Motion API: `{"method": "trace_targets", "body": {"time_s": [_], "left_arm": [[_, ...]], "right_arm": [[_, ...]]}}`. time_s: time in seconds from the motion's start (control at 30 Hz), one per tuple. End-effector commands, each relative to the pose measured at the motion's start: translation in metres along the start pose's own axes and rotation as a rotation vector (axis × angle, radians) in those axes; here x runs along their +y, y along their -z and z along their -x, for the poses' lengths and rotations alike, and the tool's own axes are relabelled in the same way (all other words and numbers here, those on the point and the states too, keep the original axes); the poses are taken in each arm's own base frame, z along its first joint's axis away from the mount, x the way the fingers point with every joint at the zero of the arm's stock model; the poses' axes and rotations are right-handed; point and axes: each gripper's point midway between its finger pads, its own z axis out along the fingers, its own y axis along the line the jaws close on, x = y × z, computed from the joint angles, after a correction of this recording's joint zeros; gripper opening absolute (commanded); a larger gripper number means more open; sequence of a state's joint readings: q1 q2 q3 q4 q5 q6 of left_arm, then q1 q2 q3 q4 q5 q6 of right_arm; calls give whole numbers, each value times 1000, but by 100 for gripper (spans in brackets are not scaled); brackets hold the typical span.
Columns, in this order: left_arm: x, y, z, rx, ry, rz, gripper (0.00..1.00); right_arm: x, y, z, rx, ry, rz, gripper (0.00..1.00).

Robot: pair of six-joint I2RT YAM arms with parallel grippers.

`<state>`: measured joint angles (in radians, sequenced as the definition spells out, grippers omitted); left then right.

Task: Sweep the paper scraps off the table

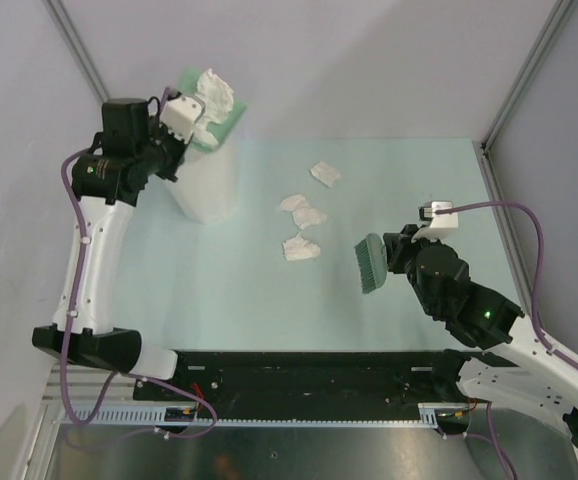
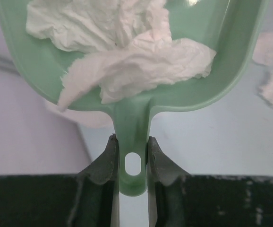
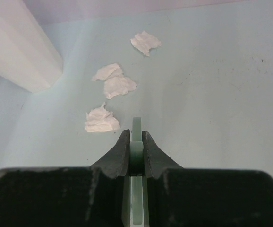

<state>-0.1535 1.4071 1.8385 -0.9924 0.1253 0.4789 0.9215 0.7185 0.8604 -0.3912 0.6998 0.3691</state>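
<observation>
Several crumpled white paper scraps (image 1: 301, 247) (image 3: 101, 121) lie in a loose cluster on the mint-green table (image 1: 389, 180) (image 3: 212, 71). More paper wads (image 2: 127, 61) fill a green dustpan (image 1: 217, 118) (image 2: 221, 71). My left gripper (image 1: 199, 126) (image 2: 132, 142) is shut on the dustpan's handle and holds the pan over the tall white bin (image 1: 205, 185). To the right of the scraps, my right gripper (image 1: 394, 255) (image 3: 136, 137) is shut on a green brush (image 1: 371, 263), with the brush handle (image 3: 136, 125) pinched between its jaws. The nearest scrap lies just ahead and left of those fingertips.
The white bin (image 3: 18, 42) stands at the table's back left, close to the grey wall. Metal frame rails (image 1: 504, 200) edge the table on the right. A black front rail (image 1: 309, 375) runs between the arm bases.
</observation>
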Motion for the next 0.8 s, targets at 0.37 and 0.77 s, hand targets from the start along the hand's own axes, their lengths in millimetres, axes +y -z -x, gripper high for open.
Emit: {"method": "trace_targets", "body": {"time_s": [0.37,0.77], "left_arm": [[147,54,-16,359,-182,702,0],[148,62,-18,571,-515,993,0]], "right_arm": [[11,2,17,-26,-48,36,0],[13,-1,13,-12,-35,38,0]]}}
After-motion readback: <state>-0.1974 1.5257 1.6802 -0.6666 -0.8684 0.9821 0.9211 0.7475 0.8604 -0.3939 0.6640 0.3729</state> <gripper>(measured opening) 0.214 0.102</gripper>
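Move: The dustpan, loaded with crumpled scraps, is already up in the left fingers; the white bin it is bound for stands roughly 5 cm ahead, about level sideways, its middle some 22 cm below that hand. Off to the hand's right on the table, 36 cm below, lie a scrap pair about 25 cm away and level, and a single scrap equally far right but 9 cm nearer. From the right hand, the bin is about 35 cm left, 15 cm ahead, 15 cm lower. The dustpan with its scraps is swung left across the bin's top to its left side by the left hand, some 14 cm, with a slight forward drift, rising a few centimetres before sinking back. Meanwhile the wrist yaws counter-clockwise about 30 degrees and rolls ever more steeply, left side up, tipping the pan rightward towards the bin; the fingers keep their pinch on the handle. ##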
